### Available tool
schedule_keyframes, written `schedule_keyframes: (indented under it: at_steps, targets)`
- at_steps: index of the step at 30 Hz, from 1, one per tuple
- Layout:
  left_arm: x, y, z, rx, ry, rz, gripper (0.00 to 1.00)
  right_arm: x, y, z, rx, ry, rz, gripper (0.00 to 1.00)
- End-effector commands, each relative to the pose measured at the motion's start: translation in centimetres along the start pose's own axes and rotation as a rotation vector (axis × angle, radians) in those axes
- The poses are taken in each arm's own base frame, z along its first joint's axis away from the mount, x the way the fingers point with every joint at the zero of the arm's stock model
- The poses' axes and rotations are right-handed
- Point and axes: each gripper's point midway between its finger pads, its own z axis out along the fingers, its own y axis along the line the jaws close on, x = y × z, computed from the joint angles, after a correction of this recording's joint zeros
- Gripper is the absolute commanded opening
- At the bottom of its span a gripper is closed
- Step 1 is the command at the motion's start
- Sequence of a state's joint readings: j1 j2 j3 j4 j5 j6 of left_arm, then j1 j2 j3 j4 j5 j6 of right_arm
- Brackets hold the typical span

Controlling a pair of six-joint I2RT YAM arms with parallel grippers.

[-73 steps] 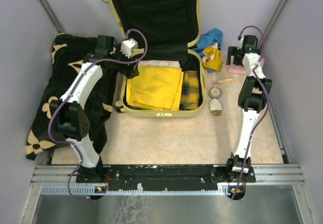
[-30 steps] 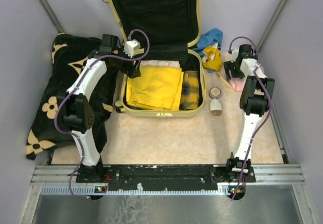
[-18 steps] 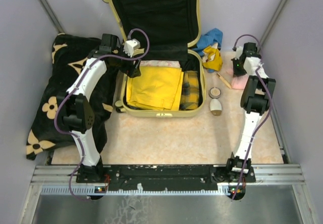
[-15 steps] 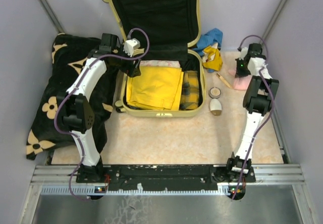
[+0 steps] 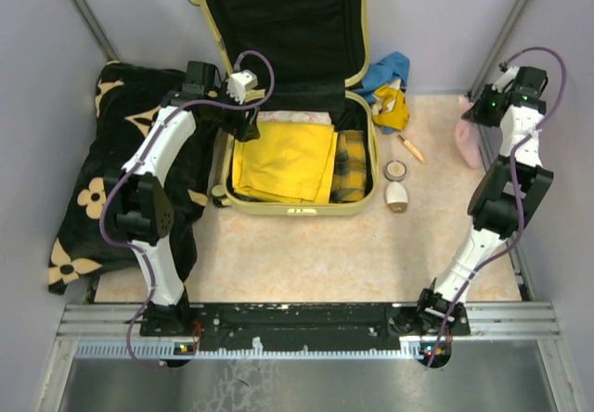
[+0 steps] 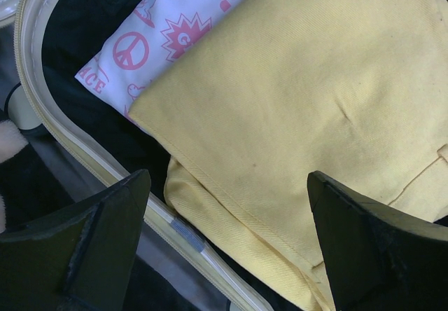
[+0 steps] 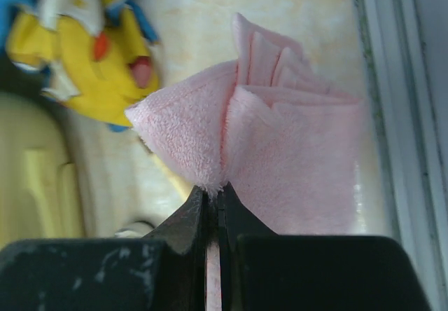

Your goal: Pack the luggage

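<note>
The pale-yellow luggage lies open at the back, its black-lined lid up. Inside lie a folded yellow cloth, a plaid cloth and a white cloth with pink prints. My left gripper is open and empty, hovering over the yellow cloth at the case's left rim. My right gripper is shut on a pink towel, holding it lifted near the right wall.
A black blanket with tan flowers lies left of the case. A yellow and blue toy, a wooden stick, a small round tin and an egg-shaped thing lie right of the case.
My right gripper took hold of the pink towel and has lifted it up and to the right, toward the wall. The left arm has barely moved.
</note>
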State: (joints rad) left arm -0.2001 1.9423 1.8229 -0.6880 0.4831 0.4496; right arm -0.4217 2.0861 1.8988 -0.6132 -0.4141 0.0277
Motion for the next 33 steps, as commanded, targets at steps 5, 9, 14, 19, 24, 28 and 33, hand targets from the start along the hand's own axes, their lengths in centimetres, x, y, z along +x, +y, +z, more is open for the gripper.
schedule_keyframes:
  at_steps: [5,9,14,19,24,28,33]
  targets:
    - [-1.9,0.3,-0.7,0.003,-0.058,0.001,0.98,-4.0,11.6,-7.9,-0.274,-0.178,0.081,0.0]
    - [-1.7,0.2,-0.9,0.003,-0.056,-0.003,0.98,-3.8,16.1,-9.6,-0.346,-0.194,0.063,0.0]
    - [-1.3,0.2,-1.1,-0.002,-0.053,-0.007,0.98,-1.8,21.6,-9.5,-0.429,-0.16,0.057,0.0]
    - [-0.9,0.1,-1.4,-0.007,-0.051,-0.013,0.98,1.2,27.9,-7.7,-0.52,-0.103,0.005,0.0]
    - [-0.3,0.0,-1.6,-0.007,-0.048,-0.022,0.98,3.6,32.8,-4.7,-0.567,-0.074,-0.061,0.0]
    - [0.1,-0.1,-1.9,-0.013,-0.041,-0.026,0.97,5.5,35.1,-2.5,-0.577,-0.033,-0.063,0.0]
    - [0.6,-0.2,-2.4,-0.018,-0.034,-0.028,0.97,8.6,36.6,-2.6,-0.599,0.032,-0.054,0.0]
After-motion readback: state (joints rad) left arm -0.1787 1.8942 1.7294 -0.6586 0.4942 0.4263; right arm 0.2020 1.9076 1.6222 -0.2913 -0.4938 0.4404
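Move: The pink towel hangs from the right hand; its place, the plaid shirt at the suitcase's right end, is about 33 cm to that hand's left, 13 cm back and 7 cm lower. The blue-yellow cloth lies 21 cm left and 8 cm ahead, 10 cm down; the wooden brush 13 cm left and 8 cm back, 12 cm down. From the left hand, the plaid shirt is about 28 cm right, 8 cm back and 12 cm below. The pink towel, still pinched by its edge in the shut right fingers, is carried quickly some 35 cm left, over the suitcase's right rim. The right hand climbs about 10 cm as it sets off, travels nearly level, then sinks roughly 5 cm towards the packed clothes, the wrist turning about 25 degrees counter-clockwise while its left side rises. ##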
